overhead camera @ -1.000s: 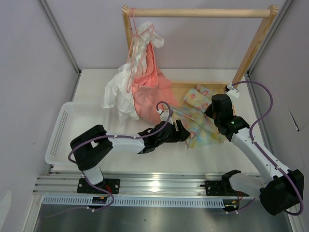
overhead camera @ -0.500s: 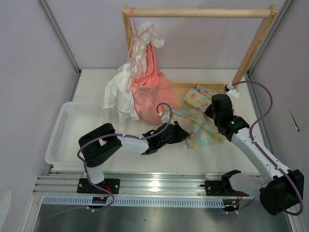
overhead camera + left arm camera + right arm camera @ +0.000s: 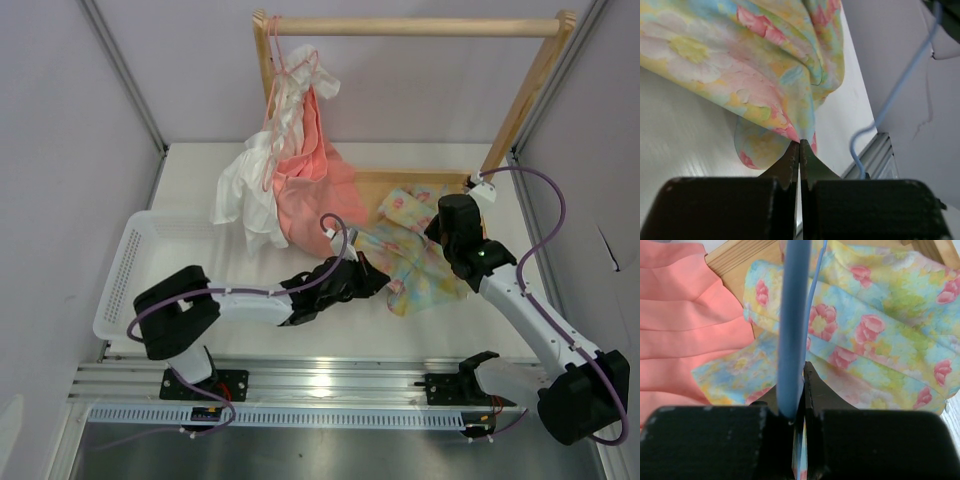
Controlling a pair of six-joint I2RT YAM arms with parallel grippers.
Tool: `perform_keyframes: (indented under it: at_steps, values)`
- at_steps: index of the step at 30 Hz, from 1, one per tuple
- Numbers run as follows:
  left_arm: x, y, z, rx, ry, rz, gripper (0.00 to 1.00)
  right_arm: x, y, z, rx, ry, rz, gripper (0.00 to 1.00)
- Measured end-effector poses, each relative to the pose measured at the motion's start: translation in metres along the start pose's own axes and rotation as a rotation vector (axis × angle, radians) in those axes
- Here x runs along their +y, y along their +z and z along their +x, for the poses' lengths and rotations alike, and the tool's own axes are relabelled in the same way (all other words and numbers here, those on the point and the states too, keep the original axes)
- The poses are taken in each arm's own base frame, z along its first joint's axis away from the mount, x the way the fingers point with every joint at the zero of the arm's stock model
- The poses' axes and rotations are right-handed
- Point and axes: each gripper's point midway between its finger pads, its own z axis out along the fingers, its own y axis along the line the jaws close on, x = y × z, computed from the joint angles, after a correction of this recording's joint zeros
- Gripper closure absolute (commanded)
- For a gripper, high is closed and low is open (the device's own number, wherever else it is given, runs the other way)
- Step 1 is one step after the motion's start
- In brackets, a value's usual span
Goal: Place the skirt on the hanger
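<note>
The skirt (image 3: 418,252), pale yellow and blue with pink flowers, lies crumpled on the table at the foot of the wooden rack. My left gripper (image 3: 388,286) reaches in from the left and is shut on the skirt's near-left edge; in the left wrist view the jaw tips (image 3: 799,144) pinch a fold of the skirt (image 3: 765,60). My right gripper (image 3: 438,233) hovers over the skirt's right part, shut on the light-blue hanger (image 3: 792,315), whose wire rises from between the jaws (image 3: 804,366). The hanger's wire (image 3: 892,97) also shows in the left wrist view. From above the hanger shows across the skirt.
A wooden rack (image 3: 410,27) stands at the back. A pink hanger (image 3: 296,68) on it carries a salmon-pink garment (image 3: 315,195) and a white garment (image 3: 245,195), both drooping onto the table just left of the skirt. A white basket (image 3: 135,270) sits at the left.
My left gripper has closed on the skirt's near-left edge and risen slightly, and the cloth there has bunched a little. The right arm has not moved.
</note>
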Motion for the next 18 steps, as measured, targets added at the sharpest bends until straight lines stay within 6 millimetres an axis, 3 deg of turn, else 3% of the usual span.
perform_keyframes:
  at_steps: [5, 11, 15, 16, 18]
  values:
    - [-0.006, -0.033, 0.002, 0.017, 0.053, 0.044, 1.00, 0.000, 0.004, -0.002, -0.012, -0.008, 0.010, 1.00]
    - [0.018, -0.057, 0.023, 0.088, 0.110, 0.022, 0.99, 0.000, 0.007, -0.001, -0.014, -0.009, 0.013, 1.00]
    - [0.020, -0.065, 0.031, 0.120, 0.163, 0.025, 0.72, 0.002, 0.005, 0.000, -0.002, -0.008, 0.009, 1.00]
    - [0.020, -0.066, 0.031, 0.123, 0.182, 0.026, 0.60, 0.003, 0.004, 0.000, 0.000, -0.011, 0.006, 1.00]
    - [0.020, -0.070, 0.028, 0.121, 0.227, 0.019, 0.49, 0.005, 0.001, 0.001, 0.004, -0.015, 0.004, 1.00]
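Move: The left fingers are shut on the near-left edge of the skirt, whose middle lies about 8 cm ahead, 6 cm to the right and 7 cm below. The right fingers grip the blue hanger some 11 cm ahead of the left hand, 10 cm to its right and 7 cm above. The coral garment is roughly 17 cm ahead, 15 cm left. From the right hand, the skirt's middle is about 4 cm back, 3 cm left, 14 cm below. Back towards its base and equally to the left, the left hand tugs the pinched skirt edge away from the right hand, travelling about 8 cm in all; it rises a centimetre or so, then sinks slightly, turning some 10 degrees clockwise. Near the end it slows, opens its fingers almost halfway and lets the edge go. The right hand stays put, still gripping the hanger. ##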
